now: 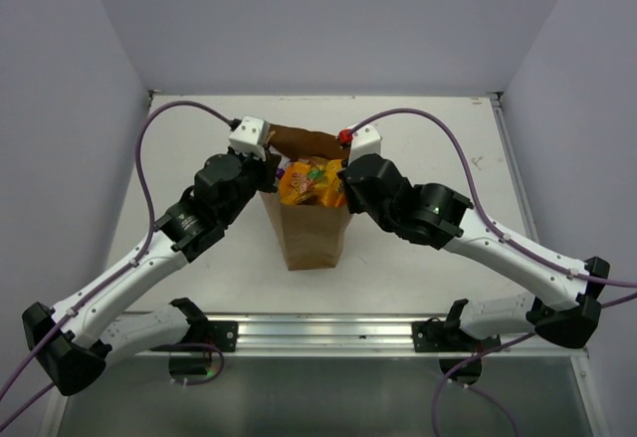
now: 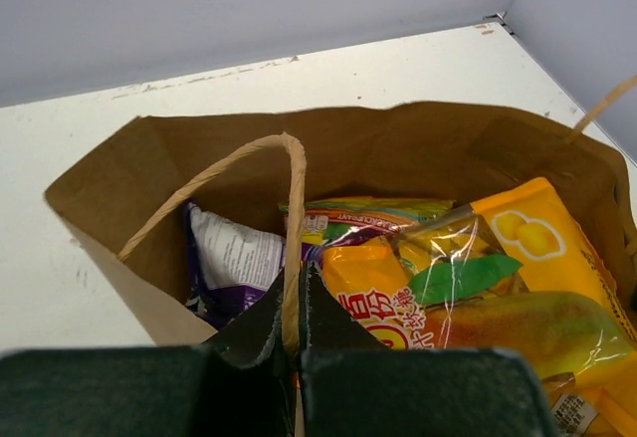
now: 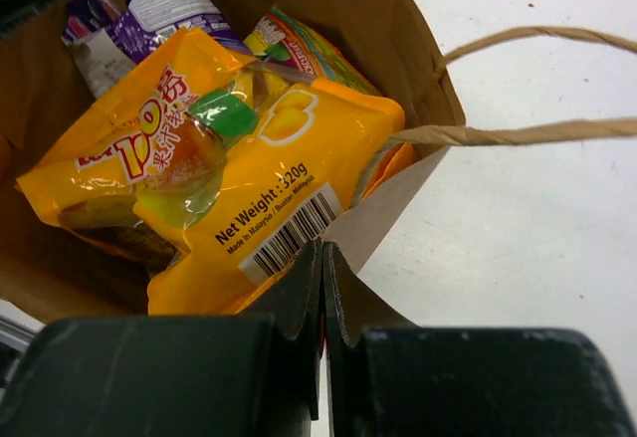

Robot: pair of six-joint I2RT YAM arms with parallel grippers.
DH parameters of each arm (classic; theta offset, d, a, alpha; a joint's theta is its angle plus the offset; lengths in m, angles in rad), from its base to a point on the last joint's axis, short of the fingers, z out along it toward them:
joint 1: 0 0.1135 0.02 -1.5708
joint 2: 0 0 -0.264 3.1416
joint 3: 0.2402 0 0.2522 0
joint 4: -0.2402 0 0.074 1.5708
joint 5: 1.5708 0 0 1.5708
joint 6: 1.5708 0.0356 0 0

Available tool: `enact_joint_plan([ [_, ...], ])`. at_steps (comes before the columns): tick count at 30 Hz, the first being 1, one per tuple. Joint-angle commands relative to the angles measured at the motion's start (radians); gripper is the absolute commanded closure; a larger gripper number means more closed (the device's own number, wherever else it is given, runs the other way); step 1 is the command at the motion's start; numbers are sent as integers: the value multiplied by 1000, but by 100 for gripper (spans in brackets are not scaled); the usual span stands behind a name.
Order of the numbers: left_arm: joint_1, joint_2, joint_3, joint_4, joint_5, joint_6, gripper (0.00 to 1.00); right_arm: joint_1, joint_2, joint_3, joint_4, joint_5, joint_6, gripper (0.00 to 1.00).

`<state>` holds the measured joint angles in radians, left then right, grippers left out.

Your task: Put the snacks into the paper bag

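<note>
The brown paper bag (image 1: 312,233) stands upright mid-table with its mouth open. Inside lie the snacks: an orange-yellow packet (image 3: 229,178) on top, a purple packet (image 2: 229,258) at one side, and a multicoloured packet (image 2: 368,220) behind. My left gripper (image 2: 296,283) is at the bag's left rim, shut on its twine handle (image 2: 214,173), which runs between the fingers. At the right rim, my right gripper (image 3: 322,250) is shut with the bag's paper edge (image 3: 398,198) pinched at its tips. The other twine handle (image 3: 518,133) hangs loose outside the bag.
The white table (image 1: 438,158) is closed in by grey walls at the back and both sides. A metal rail (image 1: 318,332) carrying both arm bases runs along the near edge. Purple cables (image 1: 169,118) arc above each arm.
</note>
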<state>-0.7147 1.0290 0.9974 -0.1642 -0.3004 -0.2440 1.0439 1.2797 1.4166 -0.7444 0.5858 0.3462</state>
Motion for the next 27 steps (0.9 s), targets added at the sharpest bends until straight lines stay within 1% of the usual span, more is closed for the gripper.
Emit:
enact_joint_plan([
  [1, -2, -33, -92, 71, 33, -38, 100, -2, -11, -36, 28, 13, 28, 100],
  [3, -2, -38, -89, 74, 40, -32, 100, -4, -11, -27, 24, 19, 27, 100],
  [6, -3, -29, -46, 78, 46, -12, 100, -4, -11, -5, 22, 32, 14, 100],
  [11, -2, -14, 76, 55, 49, 18, 100, -2, -19, 56, -4, 62, -3, 100],
  [15, -2, 11, 164, 23, 53, 52, 100, -2, -31, 70, -27, 77, -15, 100],
  [18, -2, 17, 170, 6, 66, 58, 100, -2, -42, 64, -35, 85, -13, 100],
  [24, -3, 13, 132, -11, 83, 48, 100, -4, -51, 50, -41, 75, -4, 100],
  [25, -2, 13, 130, -17, 83, 46, 100, -2, -52, 51, -44, 72, -4, 96],
  [26, -3, 10, 130, -20, 78, 46, 100, -2, -54, 54, -46, 69, -4, 85],
  [27, -2, 6, 127, -24, 73, 48, 89, -4, -57, 54, -46, 69, -7, 63],
])
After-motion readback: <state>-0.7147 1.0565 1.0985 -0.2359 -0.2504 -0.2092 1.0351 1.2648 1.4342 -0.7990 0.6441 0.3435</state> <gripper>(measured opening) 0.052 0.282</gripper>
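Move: Both hands still pinch the paper bag at the top of its side walls, the left hand with the twisted handle as well. The bag's middle is about 7 cm to the left hand's right, 3 cm ahead and 12 cm down; from the right hand it is some 7 cm left, 4 cm ahead and 12 cm down. Inside, the mango packet lies 8 cm right, 1 cm ahead and 4 cm below the left hand, and the purple packet 2 cm right, 4 cm ahead and 6 cm below it. Still pinching the bag's left wall and handle, the left hand dips about 1 cm, then rises to end some 2 cm above its start, its fingers all but shut. The right hand barely shifts left at first, then draws its side of the rim about 2.5 cm to the right, away from the mango packet, and at the very end opens its fingers roughly a quarter, so the grip on the wall is loosened. ##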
